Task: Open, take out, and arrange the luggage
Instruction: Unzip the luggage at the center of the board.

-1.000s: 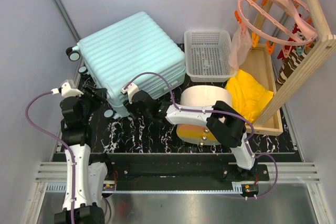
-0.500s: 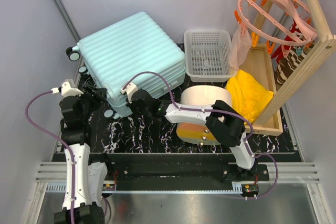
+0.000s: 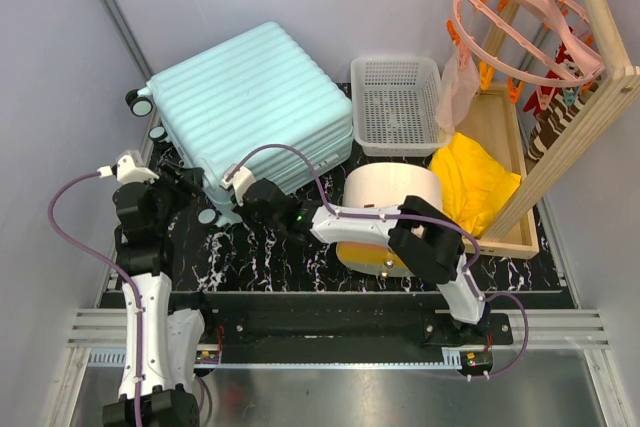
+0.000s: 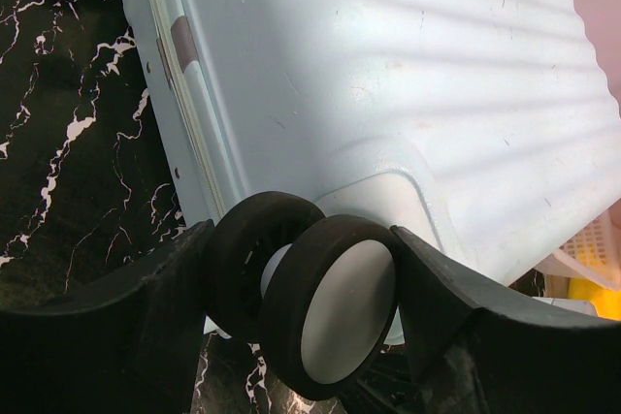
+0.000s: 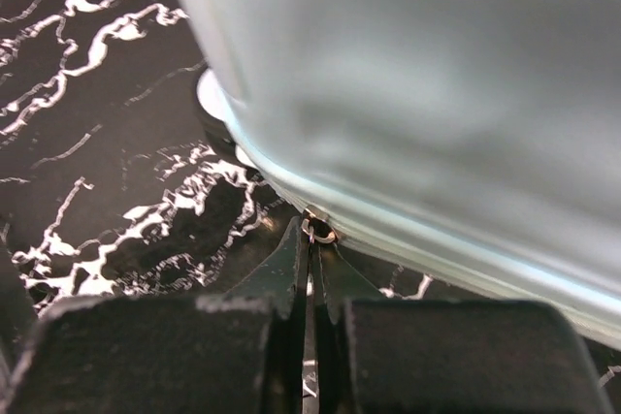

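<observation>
The luggage (image 3: 250,97) is a pale mint ribbed suitcase lying closed at the back left of the black marbled mat (image 3: 260,259). My left gripper (image 3: 192,183) is at its near-left side. In the left wrist view the left gripper (image 4: 301,239) has both fingers pressed against a black double wheel (image 4: 330,307) of the suitcase. My right gripper (image 3: 243,208) reaches under the suitcase's near corner. In the right wrist view the right gripper (image 5: 315,239) is shut on the small metal zipper pull (image 5: 319,231) at the seam of the shell (image 5: 427,75).
A white mesh basket (image 3: 395,107) stands right of the suitcase. A cream cylinder with an orange end (image 3: 390,192) lies under the right arm. Yellow cloth (image 3: 480,182) sits in a wooden tray (image 3: 505,117). A wooden rack with a pink hanger (image 3: 520,27) fills the right.
My right gripper has shut on the zipper pull and shifted a little to the left along the suitcase's near edge. The left arm and the suitcase have not moved.
</observation>
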You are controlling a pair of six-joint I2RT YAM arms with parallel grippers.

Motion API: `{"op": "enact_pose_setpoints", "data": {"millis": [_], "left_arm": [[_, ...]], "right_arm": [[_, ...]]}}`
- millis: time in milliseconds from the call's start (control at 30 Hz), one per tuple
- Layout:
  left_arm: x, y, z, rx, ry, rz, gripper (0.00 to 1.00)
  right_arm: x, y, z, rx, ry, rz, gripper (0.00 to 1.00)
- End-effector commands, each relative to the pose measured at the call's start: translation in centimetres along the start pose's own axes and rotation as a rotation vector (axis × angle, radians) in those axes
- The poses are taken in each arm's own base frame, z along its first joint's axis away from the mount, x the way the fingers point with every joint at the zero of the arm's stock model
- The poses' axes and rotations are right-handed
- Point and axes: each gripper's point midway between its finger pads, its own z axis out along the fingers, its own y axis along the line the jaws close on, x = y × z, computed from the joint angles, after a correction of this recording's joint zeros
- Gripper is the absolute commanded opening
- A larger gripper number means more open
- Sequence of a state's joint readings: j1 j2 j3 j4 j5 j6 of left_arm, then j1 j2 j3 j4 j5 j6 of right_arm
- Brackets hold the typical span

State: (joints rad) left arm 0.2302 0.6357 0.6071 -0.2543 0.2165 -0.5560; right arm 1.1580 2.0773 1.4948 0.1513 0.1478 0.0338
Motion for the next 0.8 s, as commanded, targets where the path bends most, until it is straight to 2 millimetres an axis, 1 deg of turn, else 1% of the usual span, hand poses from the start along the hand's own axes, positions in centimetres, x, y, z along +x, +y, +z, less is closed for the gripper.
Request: {"op": "enact_pose_setpoints", "data": {"millis": [0,33,67,133,167,267,367,433,467,500,533,567,600,633,667,700,733,767], "left_arm": [[3.6,-1.5,-0.3,0.116,0.174,0.088,0.00],[3.7,-1.4,-0.3,0.116,0.177,0.087,0.00],[3.6,-1.5,-0.3,0.118,0.177,0.087,0.00],[3.7,-1.4,-0.3,0.118,0.182,0.086,0.00],[3.8,-1.4,-0.2,0.120,0.186,0.091,0.00],[3.7,-1.4,-0.3,0.119,0.185,0.089,0.00],[3.7,-1.5,-0.3,0.121,0.184,0.091,0.00],[3.7,-1.5,-0.3,0.121,0.184,0.093,0.00],[3.8,-1.4,-0.3,0.120,0.187,0.092,0.00],[3.7,-1.5,-0.3,0.121,0.184,0.094,0.00],[3.8,-1.5,-0.3,0.123,0.187,0.092,0.00],[3.8,-1.6,-0.3,0.127,0.187,0.096,0.00],[3.8,-1.7,-0.4,0.133,0.189,0.096,0.00],[3.8,-1.7,-0.4,0.134,0.189,0.099,0.00],[3.8,-1.7,-0.3,0.134,0.190,0.097,0.00],[3.7,-1.7,-0.4,0.135,0.188,0.101,0.00],[3.8,-1.7,-0.4,0.135,0.188,0.099,0.01],[3.7,-1.8,-0.4,0.136,0.187,0.098,0.06]], "right_arm": [[-6.6,7.6,-0.7,-0.208,-0.176,-0.008,0.00],[-6.6,8.1,-0.7,-0.221,-0.177,-0.009,0.00],[-7.1,8.5,-0.7,-0.241,-0.184,-0.010,0.00],[-6.8,9.5,-0.6,-0.295,-0.171,-0.017,0.00],[-7.0,10.5,-0.9,-0.353,-0.172,-0.025,0.00],[-6.8,11.7,-1.4,-0.420,-0.173,-0.056,0.00],[-6.8,11.5,-1.6,-0.407,-0.168,-0.056,0.01],[-6.7,11.1,-1.9,-0.389,-0.157,-0.058,0.08],[-7.5,10.7,-2.5,-0.376,-0.173,-0.074,0.15],[-7.7,10.4,-2.8,-0.365,-0.177,-0.087,0.21],[-7.3,10.0,-3.3,-0.351,-0.170,-0.094,0.27],[-8.5,9.5,-4.4,-0.330,-0.196,-0.105,0.32],[-8.6,9.1,-5.0,-0.320,-0.195,-0.112,0.45],[-7.9,8.6,-5.5,-0.305,-0.179,-0.118,0.53],[-9.3,8.0,-6.9,-0.284,-0.208,-0.121,0.59],[-9.3,7.8,-7.6,-0.274,-0.209,-0.122,0.63],[-8.3,7.3,-8.0,-0.262,-0.190,-0.126,0.72],[-9.5,6.8,-9.4,-0.246,-0.217,-0.115,0.76]]}}
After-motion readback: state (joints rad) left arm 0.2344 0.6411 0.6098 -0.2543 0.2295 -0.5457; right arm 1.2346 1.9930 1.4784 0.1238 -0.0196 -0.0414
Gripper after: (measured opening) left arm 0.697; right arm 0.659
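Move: The right hand already pinches the zipper pull; the seam's near end, where it is being taken, is about 3 cm left and 2 cm back, level. The lower wheel stands roughly 8 cm left, 1 cm back and 4 cm down, the luggage's middle some 22 cm ahead, 4 cm right and 4 cm up. The left hand still grips the upper wheel; from that hand the pull lies about 10 cm right, 7 cm back and 10 cm down. The right hand drags the zipper pull 3 cm left, opens, and withdraws about 6 cm back, rising. ##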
